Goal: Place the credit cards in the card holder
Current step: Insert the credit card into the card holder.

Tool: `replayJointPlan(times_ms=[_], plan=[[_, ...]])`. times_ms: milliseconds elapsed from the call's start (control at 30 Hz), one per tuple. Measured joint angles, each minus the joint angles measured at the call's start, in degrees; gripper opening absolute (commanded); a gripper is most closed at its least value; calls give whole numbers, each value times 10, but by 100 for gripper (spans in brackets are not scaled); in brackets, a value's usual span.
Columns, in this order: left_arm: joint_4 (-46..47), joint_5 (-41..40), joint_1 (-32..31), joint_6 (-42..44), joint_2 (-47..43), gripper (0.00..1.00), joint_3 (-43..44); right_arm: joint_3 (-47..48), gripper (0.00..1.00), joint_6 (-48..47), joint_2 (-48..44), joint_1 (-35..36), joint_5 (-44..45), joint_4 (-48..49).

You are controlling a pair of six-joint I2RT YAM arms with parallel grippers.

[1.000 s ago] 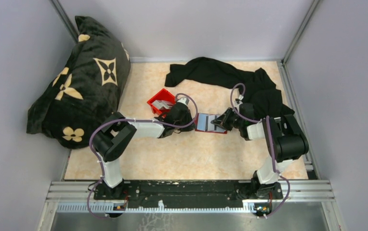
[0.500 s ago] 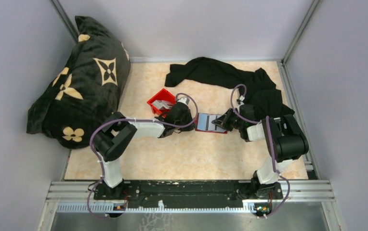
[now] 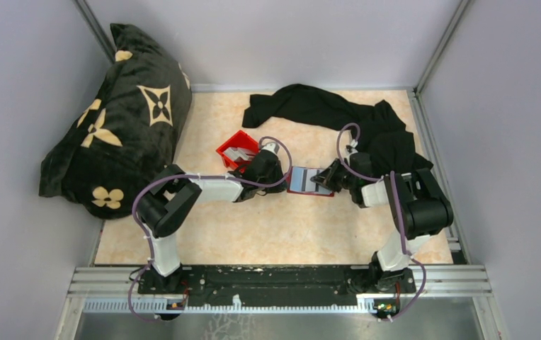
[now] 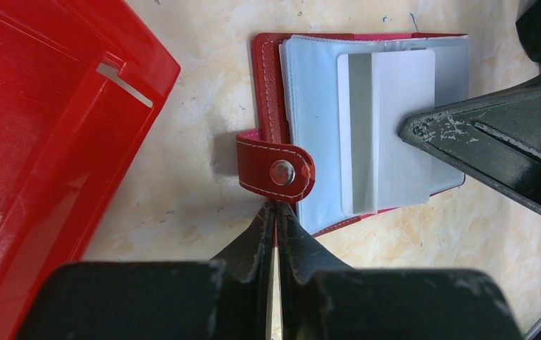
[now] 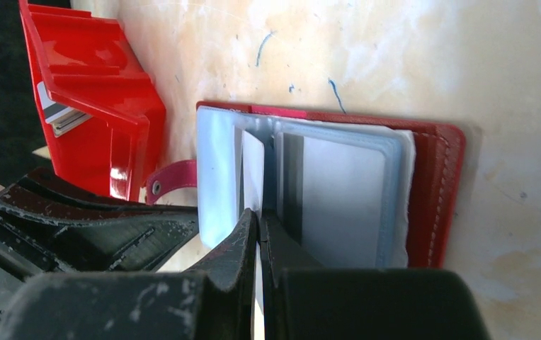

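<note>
The dark red card holder (image 4: 271, 92) lies open on the table between both grippers, its pale grey pockets (image 5: 345, 205) facing up. My left gripper (image 4: 276, 207) is shut on the edge of the holder's snap tab (image 4: 275, 170). My right gripper (image 5: 257, 216) is shut on a pale credit card (image 4: 395, 127), which sits at the pockets and shows edge-on (image 5: 253, 166) in the right wrist view. From above, the holder (image 3: 303, 181) shows between the left gripper (image 3: 285, 180) and the right gripper (image 3: 316, 181). More credit cards (image 5: 59, 115) lie in the red bin (image 3: 235, 142).
The bright red plastic bin (image 4: 41, 142) stands just left of the holder, close to my left wrist. A black pillow with cream flowers (image 3: 119, 120) fills the far left. A black cloth (image 3: 338, 113) is spread along the back and right.
</note>
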Motion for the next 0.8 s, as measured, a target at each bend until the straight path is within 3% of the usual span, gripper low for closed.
replayJointPlan(times_ms=[300, 533, 800], plan=[[-5, -3, -3, 2, 1, 9, 4, 26, 0, -15, 0, 37, 47, -25], [-5, -4, -4, 2, 1, 9, 5, 48, 29, -40, 0, 47, 64, -69], [-4, -9, -5, 2, 2, 8, 5, 73, 47, -85, -30, 56, 89, -143]])
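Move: At the right fingertips, still pinching its right edge, is the credit card, its middle about 2 cm to their left. The card holder's left page, where the card goes, is centred some 5 cm left, level ahead and about 2 cm below; the right page lies about 2 cm to the right, just below. The red box stands 23 cm left and 8 cm ahead. From the left hand, the left page is roughly 4 cm right and 2 cm ahead. Pushing the pinched card left across the spine, the right hand travels about 1.5 cm left and nearly 1 cm forward over the left page. The fingers then part to almost half open and let go of the card's edge, while the wrist rolls some 10 degrees, left side down, and the hand eases about half a centimetre back to the right and up. The left hand stays shut by the holder's near left corner. ##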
